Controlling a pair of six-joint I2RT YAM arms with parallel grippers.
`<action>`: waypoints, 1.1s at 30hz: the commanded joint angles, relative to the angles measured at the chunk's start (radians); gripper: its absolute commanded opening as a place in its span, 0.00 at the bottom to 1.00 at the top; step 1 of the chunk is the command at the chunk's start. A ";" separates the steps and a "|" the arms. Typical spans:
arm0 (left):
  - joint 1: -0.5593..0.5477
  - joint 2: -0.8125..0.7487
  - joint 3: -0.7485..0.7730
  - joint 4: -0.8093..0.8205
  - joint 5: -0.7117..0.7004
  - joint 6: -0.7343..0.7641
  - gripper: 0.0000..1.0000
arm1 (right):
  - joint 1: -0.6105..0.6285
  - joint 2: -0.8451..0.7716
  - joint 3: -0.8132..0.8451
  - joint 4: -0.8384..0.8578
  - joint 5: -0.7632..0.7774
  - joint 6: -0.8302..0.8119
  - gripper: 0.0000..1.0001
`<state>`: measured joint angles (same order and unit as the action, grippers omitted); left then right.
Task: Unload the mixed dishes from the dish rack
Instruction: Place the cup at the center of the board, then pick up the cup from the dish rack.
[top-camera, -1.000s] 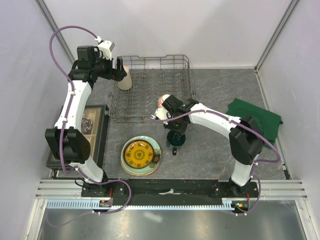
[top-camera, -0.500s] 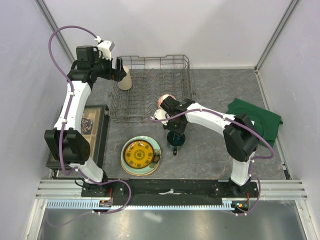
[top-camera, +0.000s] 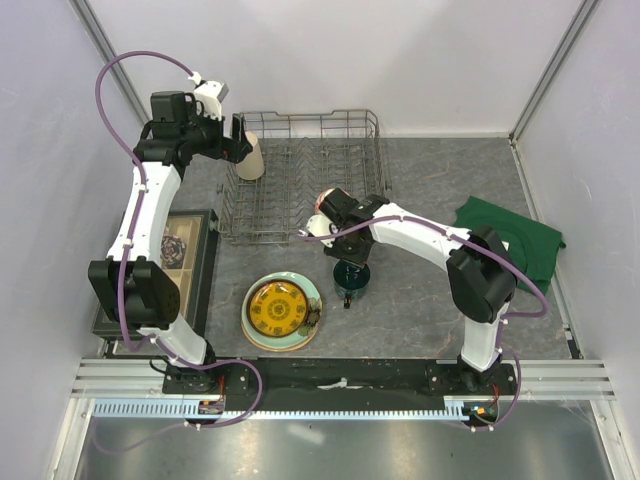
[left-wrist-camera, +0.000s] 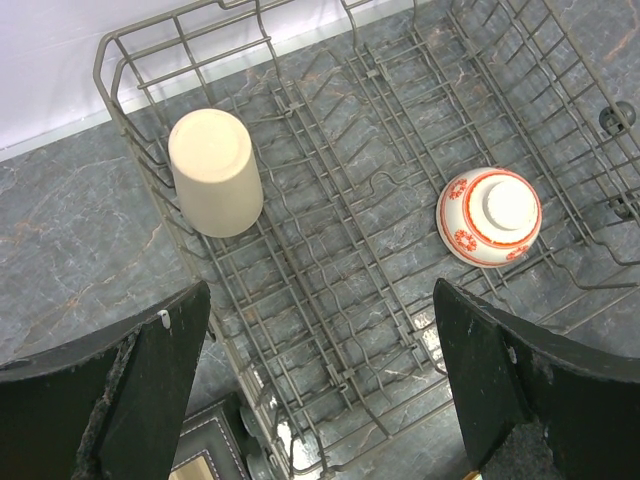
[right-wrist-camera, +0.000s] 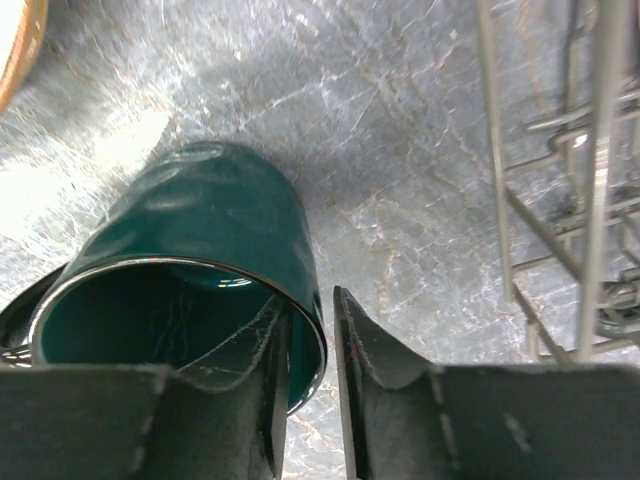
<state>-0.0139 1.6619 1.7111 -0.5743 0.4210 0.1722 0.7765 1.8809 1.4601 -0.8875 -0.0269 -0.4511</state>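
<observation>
The dark green mug stands on the table in front of the dish rack. My right gripper straddles its rim, one finger inside, the other outside with a thin gap to the wall, so it is open a little. In the rack sit a tall beige cup and an upturned red-and-white bowl. My left gripper hovers wide open above the rack's left end. The small yellow plate lies on the pale-green plate.
A dark-framed tray lies left of the plates, beside the left arm. A green cloth is at the right. The rack's wire side stands close behind the mug.
The right gripper's jaws have parted slightly from the mug's rim, and its wrist has edged left. The left arm has not moved.
</observation>
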 joint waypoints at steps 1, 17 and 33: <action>0.005 -0.033 0.002 0.011 0.021 0.046 0.99 | 0.001 -0.005 0.062 -0.008 0.007 -0.004 0.33; 0.005 0.154 0.162 -0.071 -0.050 0.135 0.99 | 0.001 -0.072 0.175 -0.010 0.008 0.028 0.57; -0.069 0.484 0.531 -0.190 -0.205 0.297 0.99 | 0.000 -0.207 0.129 0.005 0.041 0.019 0.66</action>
<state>-0.0486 2.0735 2.1468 -0.7197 0.2863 0.3695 0.7765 1.7145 1.5959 -0.8963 -0.0242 -0.4347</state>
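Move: My right hand's fingers straddle the far rim of the green cup, whose middle is about 4 cm back towards me and 3 cm lower. The plates lie some 10 cm back and 14 cm left of that hand, the bowl in the rack about 11 cm ahead and 3 cm left. From my left hand, empty and open, the beige cup is roughly 12 cm ahead, 3 cm left and 21 cm below; the bowl is 7 cm back, 17 cm right. I open my right fingers further off the green cup's rim, easing forward and left a couple of centimetres, then rise clear, about 10 cm up in all, while the fingertips swing some 15 degrees forward and left. My left hand starts slightly later, wide open, going about 9 cm forward and 5 cm down towards the beige cup, its left side rolling up. ##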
